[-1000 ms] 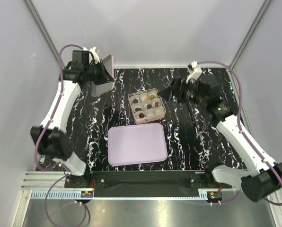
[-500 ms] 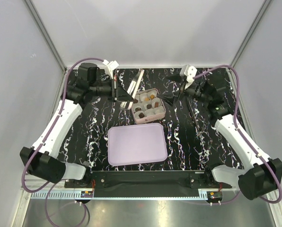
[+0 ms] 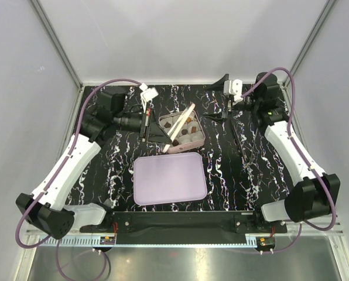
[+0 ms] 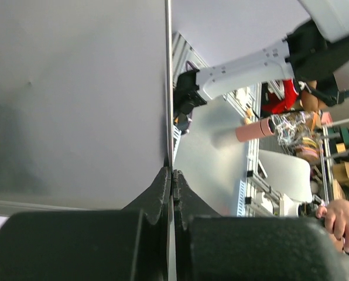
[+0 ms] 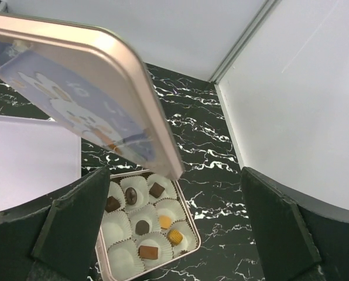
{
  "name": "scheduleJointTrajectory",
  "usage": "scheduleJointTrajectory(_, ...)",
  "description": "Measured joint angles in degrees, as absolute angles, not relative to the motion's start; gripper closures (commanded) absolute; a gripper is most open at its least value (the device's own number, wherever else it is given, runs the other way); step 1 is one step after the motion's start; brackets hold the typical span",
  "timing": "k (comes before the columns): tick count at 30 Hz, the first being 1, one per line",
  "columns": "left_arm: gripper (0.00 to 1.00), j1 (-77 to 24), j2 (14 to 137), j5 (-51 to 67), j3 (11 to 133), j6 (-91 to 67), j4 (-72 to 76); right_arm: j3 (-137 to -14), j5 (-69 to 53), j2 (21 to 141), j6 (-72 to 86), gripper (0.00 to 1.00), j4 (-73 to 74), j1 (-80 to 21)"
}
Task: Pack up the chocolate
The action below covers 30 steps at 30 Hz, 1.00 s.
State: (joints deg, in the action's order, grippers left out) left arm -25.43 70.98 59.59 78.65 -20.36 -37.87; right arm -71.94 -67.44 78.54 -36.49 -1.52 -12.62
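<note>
The chocolate lies as small dark and orange-tan pieces in white paper cups inside a square pink tin, which sits at the table's back middle. My left gripper is shut on the tin's lid and holds it tilted, edge-up, over the tin's left side. In the left wrist view the gripper pinches the lid's thin edge, and the lid fills the left half. My right gripper is open and empty, above and right of the tin. In its own wrist view the lid hangs over the tin's far corner.
A lavender tray lies flat in front of the tin, also visible in the right wrist view. White enclosure walls stand close behind and beside the black marbled table.
The left arm has swung the lid from the back left corner to over the tin, turning it edge-up. The right arm has drawn back toward the back right.
</note>
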Motion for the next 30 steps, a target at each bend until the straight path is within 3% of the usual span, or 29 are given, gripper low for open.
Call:
scheduleJointTrajectory(11,1.0,-27.62,73.36,63.96,78.87,-16.19,-39.7,-78.19,-77.14,84.86,-43.24,0.01,6.98,-12.75)
scheduleJointTrajectory(13,1.0,-28.14,74.83,64.27,80.16,-14.83,-41.3,-79.57,-78.43,85.91,-44.64,0.09,8.95,-12.82)
scheduleJointTrajectory(15,1.0,-28.47,76.6,64.38,82.52,-13.1,-43.62,-81.25,-79.92,87.09,-46.89,0.31,12.27,-12.86)
scheduleJointTrajectory(18,1.0,-28.58,78.91,64.38,85.71,-10.5,-46.02,-82.76,-81.93,88.33,-51.18,0.44,18.06,-13.17)
scheduleJointTrajectory(24,1.0,-28.62,81.91,64.36,88.42,-7.7,-48.84,-82.78,-83.59,88.97,-55.53,0.56,24.45,-13.69)
scheduleJointTrajectory(28,1.0,-28.32,84.23,64.03,90.96,-6.09,-52.62,-82.78,-83.26,89.41,-57.19,0.85,26.28,-13.17)
scheduleJointTrajectory(30,1.0,-26.83,84.82,63.59,91.88,-6.39,-53.17,-82.65,-83.24,89.86,-57.6,0.91,26.89,-12.82)
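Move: The left hand already holds the upright lid by one edge; the lid's middle is about 6 cm ahead and 4 cm to the right of that hand. From the empty, wide-open right hand that middle is about 9 cm left, 8 cm back and slightly lower. The filled chocolate box lies some 9 cm left of the right hand, 2 cm back and 30 cm down; the empty tray is about 13 cm left and 18 cm back. Downward by about 4 cm, edging left and back, the right hand turns counter-clockwise nearly 20 degrees, brings its open fingers over the lid's free edge and closes them to pinch it. The left hand keeps its grip, shifting the lid a couple of centimetres right and slightly down, first back and then forward, while turning it some 10 degrees clockwise. ##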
